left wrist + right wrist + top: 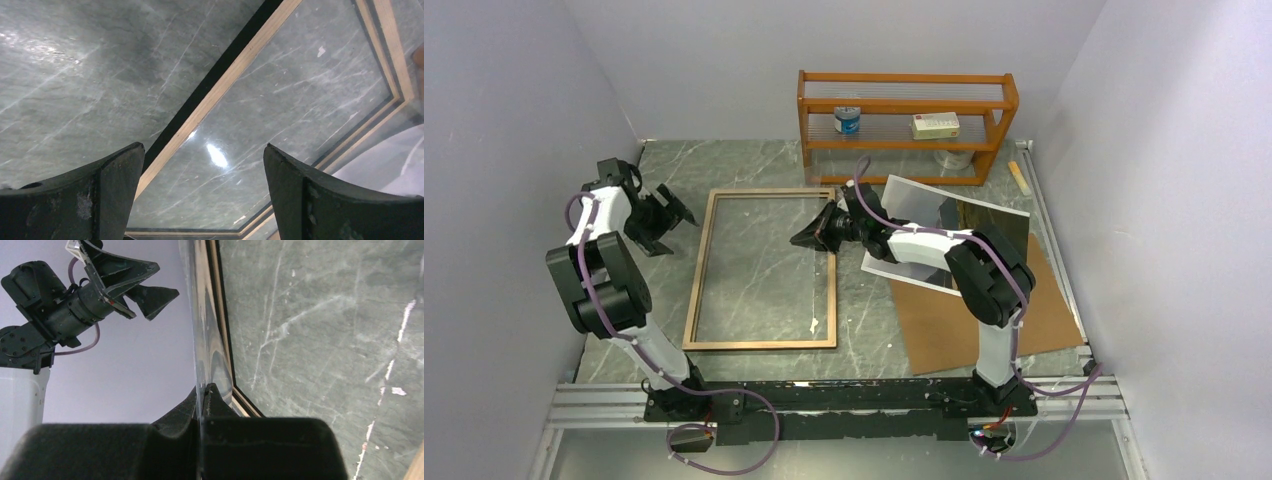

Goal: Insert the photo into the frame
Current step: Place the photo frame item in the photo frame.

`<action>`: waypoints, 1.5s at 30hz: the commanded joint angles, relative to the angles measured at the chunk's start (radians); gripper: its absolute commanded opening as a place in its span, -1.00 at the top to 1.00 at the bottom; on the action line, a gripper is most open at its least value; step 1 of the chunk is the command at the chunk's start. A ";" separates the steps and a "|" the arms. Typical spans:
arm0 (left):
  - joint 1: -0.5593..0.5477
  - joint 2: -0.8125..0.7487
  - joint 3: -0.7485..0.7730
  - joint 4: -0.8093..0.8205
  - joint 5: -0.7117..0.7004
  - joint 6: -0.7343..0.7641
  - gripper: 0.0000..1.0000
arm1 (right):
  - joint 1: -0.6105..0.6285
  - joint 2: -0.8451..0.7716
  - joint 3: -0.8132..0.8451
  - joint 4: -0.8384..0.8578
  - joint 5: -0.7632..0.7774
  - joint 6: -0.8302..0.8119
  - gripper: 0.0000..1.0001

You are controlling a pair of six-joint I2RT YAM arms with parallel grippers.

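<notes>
The frame (699,262) lies flat left of centre, light wood side up; its rail also shows in the left wrist view (220,90) and the right wrist view (216,300). My right gripper (812,237) is at the frame's right rail, shut on the edge of a thin clear sheet (199,340), seen edge-on between its fingertips (212,390). The photo (924,205), glossy with a white border, lies right of the frame, partly on the brown cardboard sheet (954,325) and partly under my right arm. My left gripper (667,214) is open and empty above the table by the frame's far left corner (204,150).
An orange-brown shelf rack (904,82) stands at the back with a can (848,120) and a small box (935,125) on it. A small wooden stick (1020,178) lies at the back right. Walls close in left, right and behind.
</notes>
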 commanded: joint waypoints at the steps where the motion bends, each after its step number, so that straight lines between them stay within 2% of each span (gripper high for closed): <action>1: 0.001 0.039 -0.039 0.076 0.094 0.005 -0.87 | 0.010 0.012 -0.020 0.030 0.022 -0.017 1.00; 4: 0.001 0.076 -0.069 0.117 0.149 -0.007 -0.88 | 0.011 0.008 -0.042 0.030 0.031 -0.022 1.00; 11: 0.001 0.148 -0.104 0.124 0.154 -0.007 -0.87 | 0.011 0.036 -0.065 0.033 0.046 -0.057 1.00; 17: 0.001 0.163 -0.136 0.140 0.190 0.003 -0.88 | 0.011 0.052 -0.072 0.050 0.019 -0.054 1.00; 24: 0.000 0.174 -0.141 0.162 0.255 0.008 -0.88 | 0.011 0.023 -0.107 0.157 -0.058 0.012 1.00; 30: 0.001 0.174 -0.145 0.178 0.289 -0.006 -0.88 | 0.009 0.011 -0.110 0.123 -0.062 0.022 1.00; 45: 0.001 0.173 -0.171 0.191 0.375 -0.023 -0.87 | 0.008 0.020 -0.112 0.306 -0.048 -0.007 1.00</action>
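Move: My open left hand hangs about 9 cm above the frame's left rail, whose middle is some 3 cm to the right and 2 cm back; the frame's right rail runs about 32 cm to the right, roughly level. My right hand, pinching the clear sheet, is about 13 cm up, with the frame's middle 3 cm ahead and 10 cm left, and its right rail 2 cm ahead and 6 cm right. The photo lies 10 cm ahead, 34 cm right. I lower both hands towards the frame. My left hand, fingers staying open, sinks about 6.5 cm while moving some 4 cm right and rolling about 15 degrees, then seems to bear against the left rail, its near finger outside it. My right hand keeps its pinch and brings the clear sheet down 5 to 6 cm, drawing slightly back, then eases up a centimetre or so. ##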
